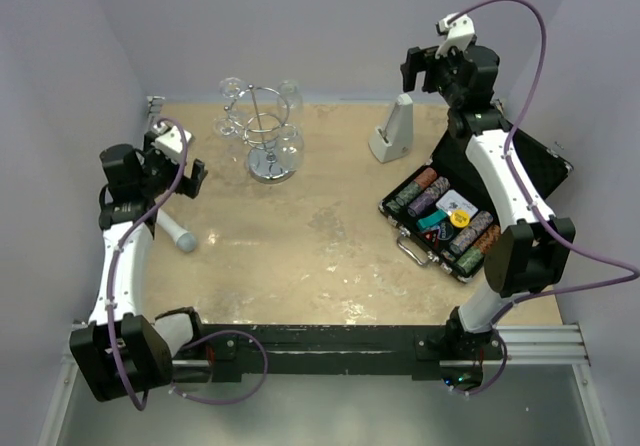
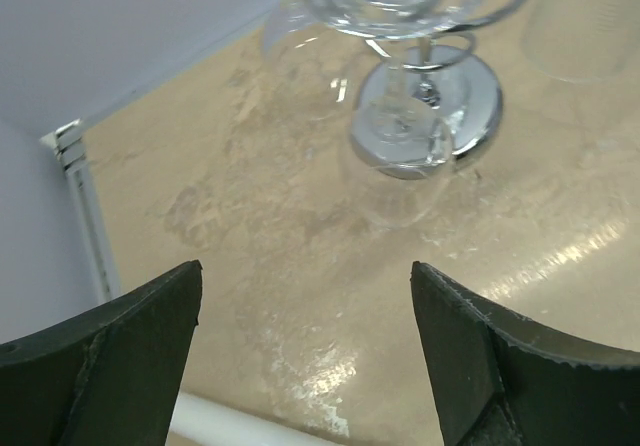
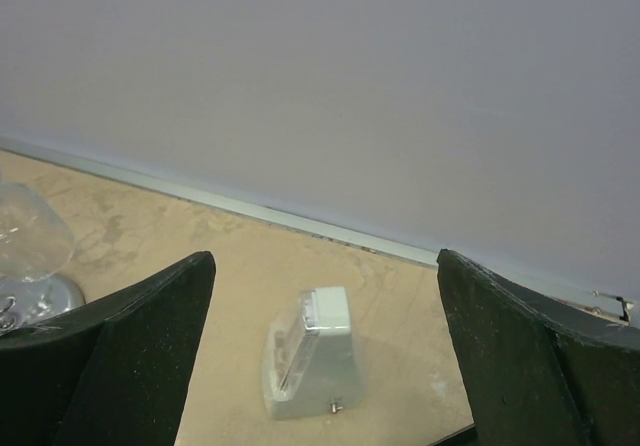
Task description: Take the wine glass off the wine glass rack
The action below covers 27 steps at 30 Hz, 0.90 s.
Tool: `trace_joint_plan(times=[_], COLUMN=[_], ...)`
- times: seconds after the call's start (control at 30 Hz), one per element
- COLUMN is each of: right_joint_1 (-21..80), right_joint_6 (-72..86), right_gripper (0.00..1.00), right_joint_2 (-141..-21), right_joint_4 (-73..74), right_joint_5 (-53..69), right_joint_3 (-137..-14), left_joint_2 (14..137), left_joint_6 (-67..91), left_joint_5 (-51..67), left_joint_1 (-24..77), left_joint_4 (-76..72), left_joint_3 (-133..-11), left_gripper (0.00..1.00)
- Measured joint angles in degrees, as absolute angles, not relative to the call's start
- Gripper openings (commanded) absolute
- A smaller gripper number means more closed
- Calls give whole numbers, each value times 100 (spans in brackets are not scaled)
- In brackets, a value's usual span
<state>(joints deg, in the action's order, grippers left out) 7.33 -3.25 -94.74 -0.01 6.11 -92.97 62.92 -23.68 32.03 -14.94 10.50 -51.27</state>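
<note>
The wine glass rack (image 1: 268,138), a chrome wire stand on a round shiny base, stands at the back left of the table. Several clear wine glasses hang upside down from its arms, one on the near right side (image 1: 289,144). My left gripper (image 1: 192,178) hovers open to the left of the rack, nothing between its fingers. The left wrist view shows the rack base (image 2: 470,101) and a hanging wine glass (image 2: 405,171) ahead of the open gripper (image 2: 305,271). My right gripper (image 1: 420,66) is raised high at the back right, open and empty (image 3: 325,266).
A grey metronome (image 1: 392,131) stands at the back right, below the right gripper (image 3: 310,366). An open black case of poker chips (image 1: 450,221) lies on the right. A white cylinder (image 1: 177,233) lies near the left arm. Walls enclose the table.
</note>
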Motion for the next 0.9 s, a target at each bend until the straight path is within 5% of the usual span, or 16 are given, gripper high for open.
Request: trace_joint_plan(times=[0.37,0.9], right_joint_1=[733,733], right_joint_6=[-346,-368], right_gripper=[96,96], right_joint_2=[-9472,-9150], right_joint_4=[110,449], right_joint_5=[1125,1164], right_joint_3=[-9244,-9209], left_joint_2=[6925,7743], left_joint_6=[-3026,-1444], left_joint_5=[4906,5085], left_joint_1=[-1413,-1037], left_joint_4=[1332,-1382], left_joint_3=[-5218,-4860], left_gripper=[67,53])
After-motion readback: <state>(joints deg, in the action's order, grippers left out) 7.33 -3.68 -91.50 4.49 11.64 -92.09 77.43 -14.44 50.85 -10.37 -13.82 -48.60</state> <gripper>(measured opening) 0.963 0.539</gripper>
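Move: The wine glass at the near left of the rack, hanging upside down, is about 10 cm ahead of the left hand and 10 cm to its right, near its height. The rack's post stands some 6 cm right of that glass and 3 cm farther out; another hanging glass is about 7 cm beyond it, and the near right glass some 11 cm to its right. From the right hand, the near left glass lies roughly 38 cm left, 7 cm back and 14 cm lower. The left hand sweeps about 7 cm to the right, easing back a centimetre and then reaching forward some 5 cm, to bring its fingertips up to the near left glass while sinking slightly overall and touching nothing visibly. On the way it turns clockwise about 20 degrees to face the glass, rolls its left side down roughly 10 degrees and narrows its wide-open fingers to about half, while the empty right hand drifts back a couple of centimetres. ##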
